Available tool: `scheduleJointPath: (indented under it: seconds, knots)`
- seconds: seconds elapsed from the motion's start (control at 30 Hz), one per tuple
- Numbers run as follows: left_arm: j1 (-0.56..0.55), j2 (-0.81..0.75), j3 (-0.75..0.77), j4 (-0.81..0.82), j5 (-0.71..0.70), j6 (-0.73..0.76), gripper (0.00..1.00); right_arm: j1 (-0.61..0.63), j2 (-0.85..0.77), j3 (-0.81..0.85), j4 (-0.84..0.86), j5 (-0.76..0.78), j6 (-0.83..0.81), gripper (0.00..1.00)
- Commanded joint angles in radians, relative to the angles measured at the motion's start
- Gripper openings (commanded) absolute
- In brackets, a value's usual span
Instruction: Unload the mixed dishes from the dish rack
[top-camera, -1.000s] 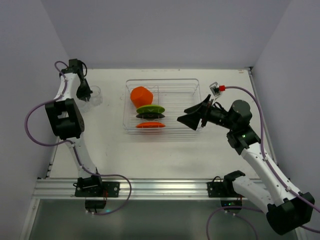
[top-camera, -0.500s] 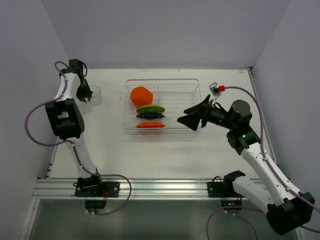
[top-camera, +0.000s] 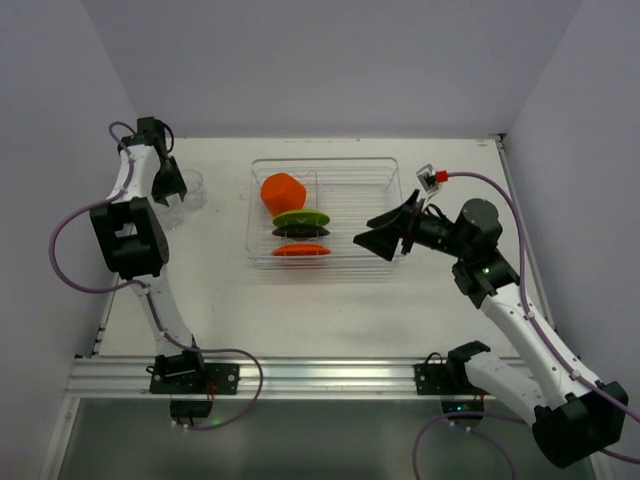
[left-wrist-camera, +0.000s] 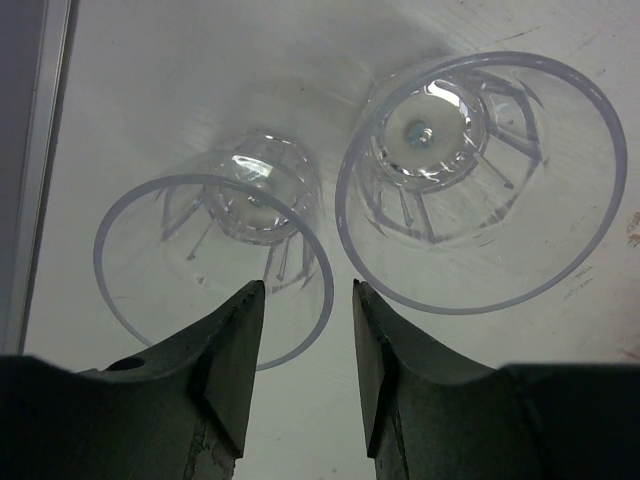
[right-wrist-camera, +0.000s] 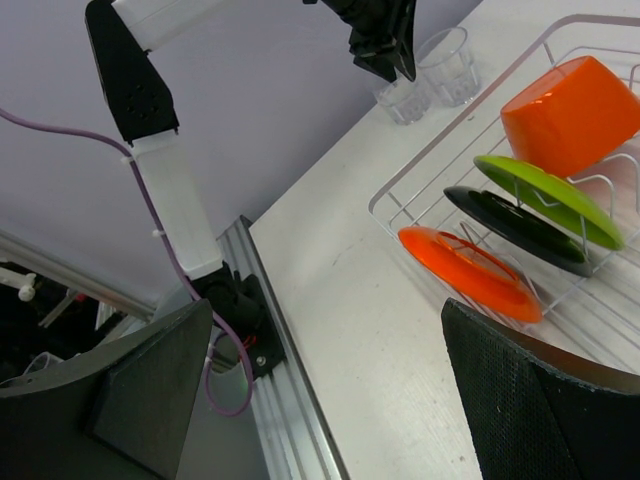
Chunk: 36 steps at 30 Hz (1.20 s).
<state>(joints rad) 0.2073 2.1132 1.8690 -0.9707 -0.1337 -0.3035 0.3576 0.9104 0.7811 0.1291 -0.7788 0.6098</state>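
Note:
Two clear tumblers stand upright side by side at the table's far left, the left tumbler (left-wrist-camera: 215, 265) and the right tumbler (left-wrist-camera: 480, 180). My left gripper (left-wrist-camera: 305, 290) hovers over them with its jaws apart; the left tumbler's rim shows between the fingertips, and neither jaw touches it. The dish rack (top-camera: 385, 215) holds an orange faceted cup (top-camera: 283, 192), a lime-green plate (top-camera: 301, 218), a black plate (top-camera: 301, 231) and an orange plate (top-camera: 300, 250). My right gripper (top-camera: 385, 235) stands wide open with nothing in it, over the rack's right end, aimed at the plates (right-wrist-camera: 465, 270).
The rack's wire dividers (right-wrist-camera: 400, 200) rise round the plates. The aluminium rail (top-camera: 320, 375) with both arm bases runs along the near edge. Walls close in the table on the left, back and right. The left arm's links (top-camera: 130, 235) stand over the left edge.
My left gripper's jaws have parted from shut to open over the tumblers at the far left. The right arm and the dishes in the rack have not moved.

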Motion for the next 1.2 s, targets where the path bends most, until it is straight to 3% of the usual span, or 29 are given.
scheduleJointPath:
  seconds: [0.0,0.53,0.63,0.73,0.83,1.0,1.17]
  knots:
    - [0.006,-0.077,0.065,-0.026,0.012,0.001,0.45,-0.005,0.005,0.001,0.037,-0.027,-0.007,0.99]
    - [0.000,-0.278,0.039,-0.048,0.134,0.032,0.50,-0.005,0.059,0.032,0.009,-0.031,-0.024,0.99]
    - [-0.019,-0.350,-0.011,-0.022,0.167,0.037,0.59,-0.005,0.074,0.043,-0.003,-0.036,-0.031,0.99]
    - [-0.019,-0.455,-0.097,0.058,0.227,0.040,0.78,-0.005,0.085,0.055,-0.025,-0.039,-0.048,0.99]
    - [-0.019,-0.551,-0.177,0.127,0.317,0.026,0.90,-0.003,0.100,0.064,-0.034,-0.040,-0.053,0.99]
    - [-0.023,-0.679,-0.280,0.176,0.390,0.012,1.00,-0.002,0.116,0.072,-0.048,-0.045,-0.068,0.99]
    - [-0.025,-0.832,-0.422,0.247,0.462,0.014,1.00,0.012,0.156,0.128,-0.118,-0.022,-0.111,0.99]
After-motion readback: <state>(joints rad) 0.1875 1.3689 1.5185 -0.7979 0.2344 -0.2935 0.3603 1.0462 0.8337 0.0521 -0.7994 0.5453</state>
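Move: The near glass, just set down, stands with its middle about 3 cm left of the left hand and 4 cm below, the slightly parted fingers straddling its right wall; the far glass is about 5 cm right and 4 cm ahead. In the rack, the orange plate lies some 35 cm right and 14 cm back from the left hand, the orange cup 30 cm right and 3 cm ahead. From the right hand, the orange plate is 9 cm ahead, 12 cm left, 24 cm below. The near glass is left standing as the left fingers rise from either side of its wall, first straight up, then still climbing while swinging right and back towards the rack, about 20 cm up in all. On the way the fingers spread from half to wide open, and the wrist tips up some 35 degrees and turns a little clockwise. The right hand, still open and empty, sinks about 3 cm and eases forward towards the rack. ##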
